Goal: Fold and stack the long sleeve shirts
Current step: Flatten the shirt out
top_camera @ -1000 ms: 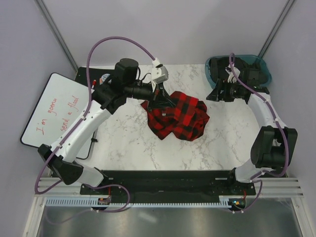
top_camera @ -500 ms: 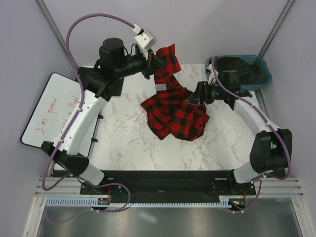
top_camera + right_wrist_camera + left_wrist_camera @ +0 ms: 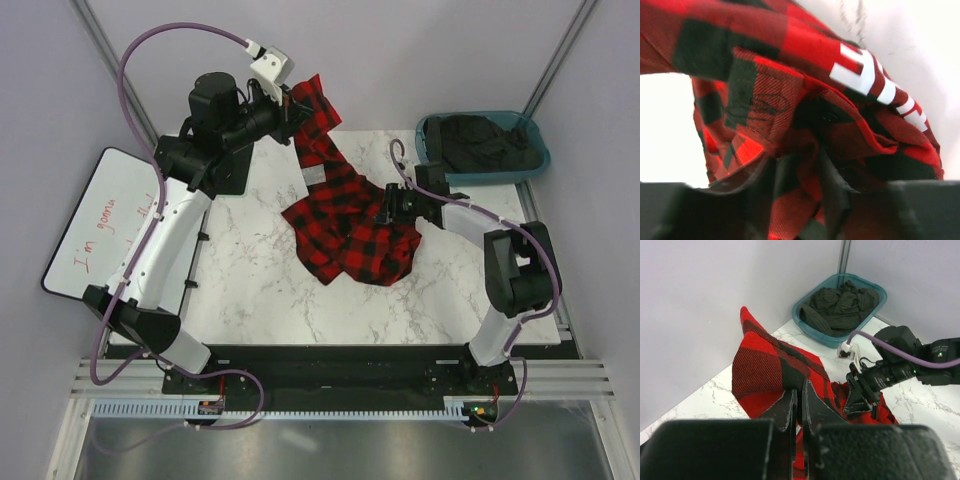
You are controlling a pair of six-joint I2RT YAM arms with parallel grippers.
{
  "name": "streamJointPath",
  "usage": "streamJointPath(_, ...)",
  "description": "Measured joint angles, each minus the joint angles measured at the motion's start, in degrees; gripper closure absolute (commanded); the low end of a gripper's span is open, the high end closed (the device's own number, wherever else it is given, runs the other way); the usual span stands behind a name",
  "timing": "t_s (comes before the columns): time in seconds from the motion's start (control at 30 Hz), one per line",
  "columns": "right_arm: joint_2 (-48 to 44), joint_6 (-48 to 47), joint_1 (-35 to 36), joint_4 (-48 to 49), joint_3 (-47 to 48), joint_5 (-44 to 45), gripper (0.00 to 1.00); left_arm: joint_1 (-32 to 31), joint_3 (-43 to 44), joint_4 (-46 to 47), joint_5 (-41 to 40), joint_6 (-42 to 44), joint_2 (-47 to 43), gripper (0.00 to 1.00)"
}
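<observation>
A red-and-black check long sleeve shirt [image 3: 350, 230] lies bunched mid-table, one end pulled up toward the back wall. My left gripper [image 3: 292, 100] is raised at the back and shut on that lifted end; the left wrist view shows its fingertips [image 3: 800, 392] pinched together on the cloth [image 3: 765, 375]. My right gripper [image 3: 388, 208] is pushed into the shirt's right edge low over the table. In the right wrist view its fingers [image 3: 802, 175] are closing around a fold of the fabric [image 3: 790, 45]. A white label [image 3: 860, 72] shows above them.
A teal bin [image 3: 500, 176] holding dark clothes stands at the back right corner. A whiteboard [image 3: 110, 225] with red writing lies off the table's left side. The marble tabletop [image 3: 250, 290] is walled in at the back and sides.
My left gripper has risen up and back, drawing one end of the shirt off the table. My right gripper has swung left from the bin and is closing on the shirt's right edge.
</observation>
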Motion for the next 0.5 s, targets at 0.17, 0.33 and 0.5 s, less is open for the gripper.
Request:
streamJointPath(0.17, -1.97, -3.04, 0.83, -2.03, 0.04, -1.75, 1.00, 1.20, -0.20, 0.57, -1.09, -0.28, 0.07, 0.98)
streamJointPath(0.33, -16.26, -9.25, -0.28, -7.61, 0.44, -4.76, 1.00, 5.09, 0.79, 1.20, -1.97, -0.44, 1.62, 0.98)
streamJointPath(0.5, -28.46, -15.89, -6.21, -12.48, 9.79, -6.08, 1.00, 9.53, 4.63, 2.40, -4.98, -0.61, 4.87, 0.98)
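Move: The right fingers, half closed, are down at a loose fold in the shirt's right part, practically at the hand point; the teal bin stands roughly 28 cm to the right and 21 cm ahead. The left hand already holds the shirt's other end high up, with that fold some 25 cm to its right, level ahead and about 37 cm below; the black mat lies around 25 cm left, 14 cm ahead and 38 cm below it. The right fingers pinch the shirt fold and lift some 23 cm while the left, still holding, goes forward-left. ##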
